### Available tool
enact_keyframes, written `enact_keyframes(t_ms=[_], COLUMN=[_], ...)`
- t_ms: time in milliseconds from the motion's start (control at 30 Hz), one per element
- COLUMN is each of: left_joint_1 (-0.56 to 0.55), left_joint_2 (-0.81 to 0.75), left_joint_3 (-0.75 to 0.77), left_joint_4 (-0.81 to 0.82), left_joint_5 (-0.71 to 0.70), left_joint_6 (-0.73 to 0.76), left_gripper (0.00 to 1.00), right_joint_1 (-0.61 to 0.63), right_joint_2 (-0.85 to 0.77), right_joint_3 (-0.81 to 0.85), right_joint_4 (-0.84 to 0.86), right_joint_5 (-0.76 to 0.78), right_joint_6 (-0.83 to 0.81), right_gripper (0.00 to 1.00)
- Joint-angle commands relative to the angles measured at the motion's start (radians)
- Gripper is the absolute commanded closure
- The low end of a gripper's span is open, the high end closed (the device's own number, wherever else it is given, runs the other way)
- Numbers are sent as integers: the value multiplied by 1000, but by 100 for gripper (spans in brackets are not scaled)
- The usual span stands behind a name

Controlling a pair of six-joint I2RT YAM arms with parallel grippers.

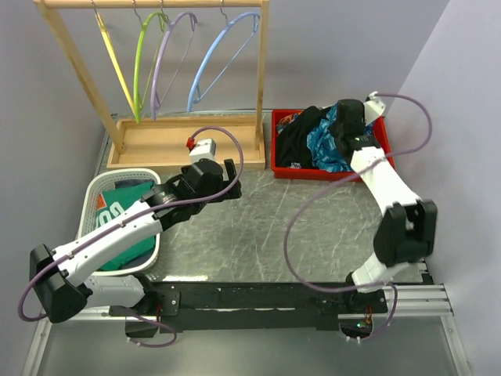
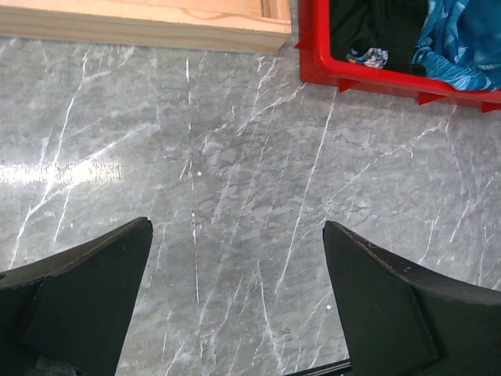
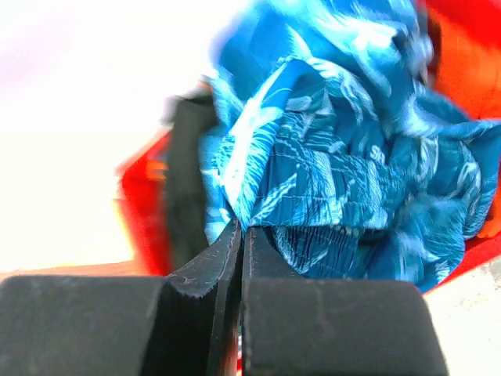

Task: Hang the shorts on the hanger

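Note:
The blue patterned shorts (image 1: 323,146) lie crumpled in the red bin (image 1: 329,175) at the back right, next to a black garment (image 1: 295,141). My right gripper (image 1: 344,124) is raised over the bin. In the right wrist view its jaws (image 3: 242,229) are pressed together, and a fold of the shorts (image 3: 352,157) is pinched at their tips. The light-blue hanger (image 1: 216,63) hangs on the wooden rack (image 1: 262,70) at the back. My left gripper (image 1: 232,178) stands open over bare table (image 2: 237,227), with nothing between its fingers; the shorts (image 2: 463,37) show at its view's top right.
Purple (image 1: 167,61), lime-green (image 1: 140,66) and yellow (image 1: 113,59) hangers share the rack, whose wooden base tray (image 1: 184,139) sits behind the left gripper. A white basket (image 1: 99,188) holding a green shirt (image 1: 125,231) is at the left, under the left arm.

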Motion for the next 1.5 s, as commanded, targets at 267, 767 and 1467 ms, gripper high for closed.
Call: enact_keyframes(t_ms=[267, 767, 1467], left_joint_1=[7, 7, -7], left_joint_2=[-79, -229, 74], left_joint_3=[135, 104, -84], left_joint_4=[72, 244, 281], left_joint_5=[87, 469, 253], left_joint_6=[134, 248, 52], left_gripper=[3, 5, 27], right_joint_1=[237, 644, 552], right_joint_2=[-476, -455, -459], right_joint_3=[185, 483, -446], right_joint_4=[-72, -204, -119], right_joint_5=[228, 209, -80], right_joint_6=[-194, -285, -51], right_gripper=[100, 100, 29])
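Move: The right hand already pinches the shorts, which bunch about 7 cm below it and 3 cm nearer the bases; the open table patch they go to lies about 27 cm back, 24 cm left and 19 cm down. The red bin's middle is 4 cm back, 14 cm below; the black cloth 3 cm back, 9 cm left. For the left hand, the shorts are some 28 cm right and 11 cm ahead, the patch 9 cm back and 8 cm right. The right hand hauls the pinched shorts some 36 cm up out of the red bin while drawing back and left, tipping its fingers up, then swings farther left, briefly forward and steeply down, opening to let go of them over the table and drawing back at the end with fingers tipped down. The empty left hand rises about 15 cm and backs off, turning clockwise, then drops to just below its starting height over the shorts, its fingers starting to close. ##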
